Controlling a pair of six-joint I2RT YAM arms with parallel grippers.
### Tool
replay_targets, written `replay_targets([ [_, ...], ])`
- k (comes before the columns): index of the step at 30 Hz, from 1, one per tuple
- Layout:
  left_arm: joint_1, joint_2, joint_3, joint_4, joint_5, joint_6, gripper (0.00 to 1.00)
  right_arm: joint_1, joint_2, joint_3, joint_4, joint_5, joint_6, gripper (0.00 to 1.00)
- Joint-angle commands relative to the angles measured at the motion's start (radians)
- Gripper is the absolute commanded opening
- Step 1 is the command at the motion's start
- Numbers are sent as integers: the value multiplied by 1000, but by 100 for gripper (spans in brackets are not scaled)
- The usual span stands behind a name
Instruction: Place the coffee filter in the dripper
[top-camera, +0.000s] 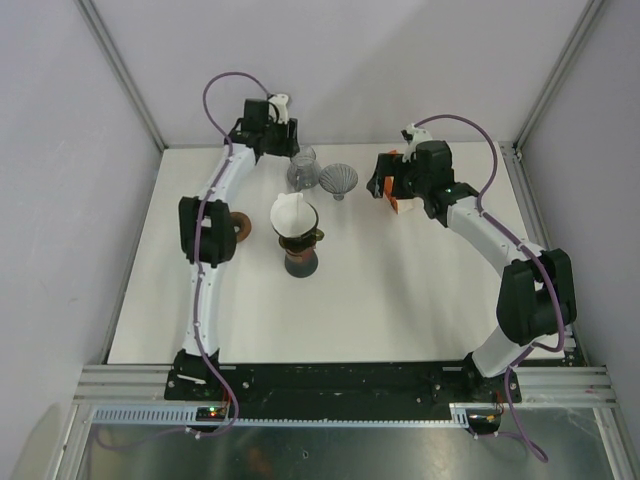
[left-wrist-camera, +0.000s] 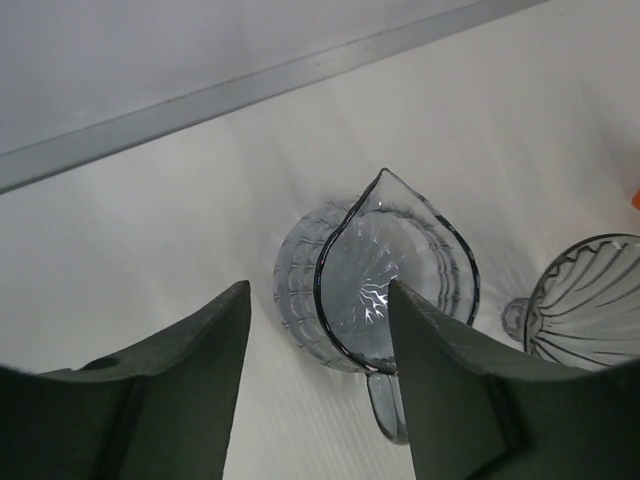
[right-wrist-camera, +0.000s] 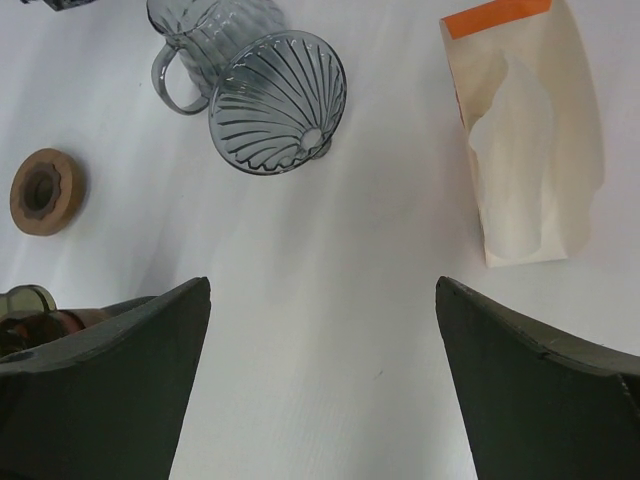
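A white paper coffee filter (top-camera: 292, 213) stands as a cone in a holder on a dark brown stand (top-camera: 300, 258) at the table's middle. A ribbed grey glass dripper (top-camera: 338, 180) sits at the back; in the right wrist view it (right-wrist-camera: 280, 100) looks tilted. My left gripper (top-camera: 290, 148) is open above a grey glass pitcher (left-wrist-camera: 395, 275), with the pitcher's handle by its right finger (left-wrist-camera: 450, 390). The dripper's rim (left-wrist-camera: 590, 300) shows at the right. My right gripper (right-wrist-camera: 322, 290) is open and empty over bare table, near an orange-topped filter packet (right-wrist-camera: 525, 130).
A brown wooden ring (top-camera: 240, 225) lies by the left arm and also shows in the right wrist view (right-wrist-camera: 45, 190). The pitcher (top-camera: 302, 168) stands just left of the dripper. The back wall rail (left-wrist-camera: 250, 85) runs close behind the pitcher.
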Motion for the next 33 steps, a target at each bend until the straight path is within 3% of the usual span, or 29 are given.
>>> replay_targets([
  [1, -16, 40, 42, 24, -47, -17, 60, -2, -14, 21, -6, 18, -28, 99],
  [6, -33, 63, 39, 24, -111, -11, 54, -5, -12, 21, -19, 13, -45, 99],
  [14, -41, 91, 40, 27, -182, 0, 34, -16, -19, 22, -26, -13, -69, 99],
  [22, -41, 65, -26, 25, -207, 39, 3, -34, -23, 21, -37, -30, -85, 99],
  [33, -18, -101, -69, 25, -229, 62, 0, -39, -46, 21, -58, -49, -95, 99],
])
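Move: The left hand, fingers partly open and empty, hovers above the left side of the glass jug. The jug's middle is about 3 cm to its right, 2 cm ahead and 8 cm below. The ribbed glass stands some 8 cm to the right of the jug and 4 cm nearer. The dripper with its filter is about 20 cm back and 2 cm right, roughly level in height; the wooden ring is 10 cm back and 10 cm left. From the right hand the jug lies about 20 cm ahead, 16 cm left and 14 cm down. Straight down by about 5 cm goes the left hand onto the jug's left rim, rolling and turning some 10 degrees in all. Its fingers close almost fully with the glass wall between them and pinch it, then the hand eases about 1 cm to the left. The right hand, still wide open and empty, drifts some 2 cm right and down. ##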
